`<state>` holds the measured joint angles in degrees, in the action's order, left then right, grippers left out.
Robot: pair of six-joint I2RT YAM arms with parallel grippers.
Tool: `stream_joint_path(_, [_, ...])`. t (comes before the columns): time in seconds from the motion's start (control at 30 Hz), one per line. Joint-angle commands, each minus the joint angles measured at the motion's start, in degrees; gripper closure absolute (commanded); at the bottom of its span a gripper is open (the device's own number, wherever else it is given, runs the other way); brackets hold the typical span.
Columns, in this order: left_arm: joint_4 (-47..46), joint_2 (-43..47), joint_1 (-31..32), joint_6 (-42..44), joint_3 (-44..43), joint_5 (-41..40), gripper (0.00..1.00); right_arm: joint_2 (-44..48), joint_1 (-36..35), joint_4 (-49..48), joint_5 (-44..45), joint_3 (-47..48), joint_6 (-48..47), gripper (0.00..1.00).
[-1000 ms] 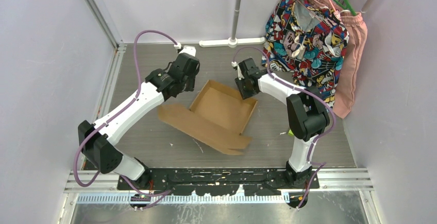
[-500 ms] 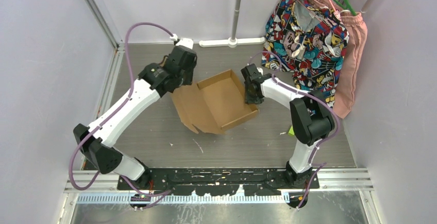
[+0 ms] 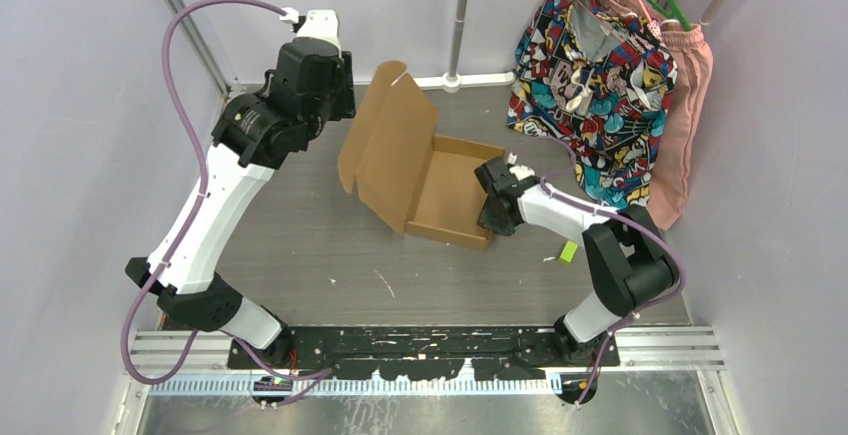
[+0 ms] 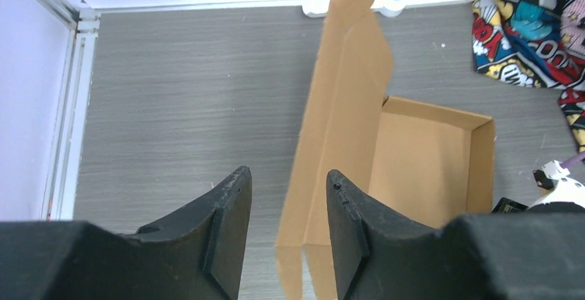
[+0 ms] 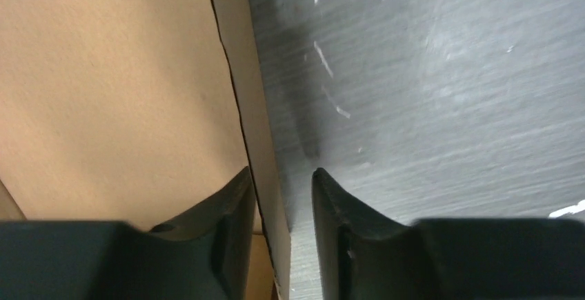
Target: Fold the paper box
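The paper box (image 3: 452, 193) is brown cardboard lying mid-table, its shallow tray open upward. Its lid panel (image 3: 388, 145) stands raised on the tray's left side. In the left wrist view the lid panel (image 4: 345, 93) and the tray (image 4: 421, 162) lie far below. My left gripper (image 3: 335, 100) hangs high above the table, left of the lid, open (image 4: 286, 183) with nothing between its fingers. My right gripper (image 3: 492, 210) sits low at the tray's right wall. Its jaws (image 5: 281, 172) straddle that wall (image 5: 255, 107), one finger inside the tray and one outside, with a gap left on the outer side.
Patterned and pink clothes (image 3: 600, 85) hang on hangers at the back right. A white pole foot (image 3: 450, 82) stands at the back wall. A small green scrap (image 3: 568, 251) lies right of the box. Pale walls enclose the table on three sides.
The box has turned and shifted toward the near right with the right gripper at its wall. The lid has swung from flat to upright. The left arm has risen nearly straight up.
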<state>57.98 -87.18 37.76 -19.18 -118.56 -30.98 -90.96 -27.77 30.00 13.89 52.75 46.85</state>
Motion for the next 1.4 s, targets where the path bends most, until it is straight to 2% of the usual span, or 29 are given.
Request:
stream_joint_path(0.0, [1.3, 1.7, -0.1, -1.2, 3.1, 0.6, 0.55, 4.8, -2.9, -6.0, 0.7, -3.4, 9.5, 0.53])
stream_joint_path(0.1, [1.0, 3.1, -0.1, -1.5, 5.8, 0.4, 0.55, 8.5, -3.0, -6.1, 0.9, -4.8, 9.3, 0.30])
stream_joint_path(0.2, [0.6, 4.5, -0.1, -1.7, 8.3, -0.2, 0.55, 12.4, -2.8, -3.1, 3.5, -2.5, 2.8, 0.12])
stream_joint_path(0.27, [0.3, 5.5, -0.1, -1.9, 10.0, -0.5, 0.55, 15.1, -1.9, -3.1, 3.7, 0.3, -6.8, 0.09])
stream_joint_path(0.37, [0.2, 7.4, -0.1, -2.4, 12.5, -0.9, 0.55, 15.9, 0.0, -8.9, 0.4, 3.9, -29.4, 0.10])
stream_joint_path(0.47, [0.7, 8.8, -0.1, -3.0, 13.8, 0.0, 0.55, 10.2, 2.5, -13.1, -5.0, 9.4, -46.2, 0.12])
stream_joint_path(0.6, [1.7, 10.1, -0.1, -3.3, 15.2, 0.3, 0.55, -1.5, 3.3, -12.6, -4.0, 18.5, -61.9, 0.10])
stream_joint_path(0.8, [1.2, 10.1, -0.2, -3.8, 17.7, 2.8, 0.54, -13.5, 5.8, -13.0, -11.7, 30.6, -68.0, 0.10])
stream_joint_path(0.9, [1.0, 10.2, -0.2, -3.9, 18.7, 4.4, 0.52, -17.7, 6.2, -15.1, -13.1, 33.4, -72.2, 0.09])
stream_joint_path(0.97, [0.5, 10.9, -0.2, -3.5, 19.6, 4.5, 0.52, -19.6, 6.9, -14.7, -18.0, 35.3, -74.0, 0.08])
stream_joint_path(1.2, [0.9, 9.8, -1.9, -1.8, 19.1, 5.0, 0.51, -26.0, 7.6, -11.9, -25.6, 40.9, -73.8, 0.08])
stream_joint_path(1.37, [0.6, 9.0, -2.5, -1.7, 18.9, 5.7, 0.51, -28.9, 7.6, -12.3, -26.9, 40.8, -73.2, 0.12])
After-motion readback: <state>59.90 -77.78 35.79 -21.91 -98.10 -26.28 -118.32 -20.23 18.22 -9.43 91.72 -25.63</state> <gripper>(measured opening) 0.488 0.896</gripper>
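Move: My right fingers sit astride the tray's right wall near its front corner. The tray's far wall is about 20 cm ahead and 4 cm left at roughly the same height; the raised lid's middle is some 14 cm ahead, 15 cm left and 8 cm up, and the green block 5 cm back and 11 cm right, 2 cm down. From my high left hand the lid is about 8 cm ahead, 3 cm right and 29 cm below. I spread my right fingers wide and back them a little towards me, then lift clear of the right wall by some 13 cm, swing forward over the tray and sink again, stopping open above the far wall, about 21 cm forward and 6 cm left. The wrist turns some 65 degrees counter-clockwise on the way. Meanwhile my open left hand sinks about 8 cm nearer the lid, drifting back and slightly left and tipping down. ##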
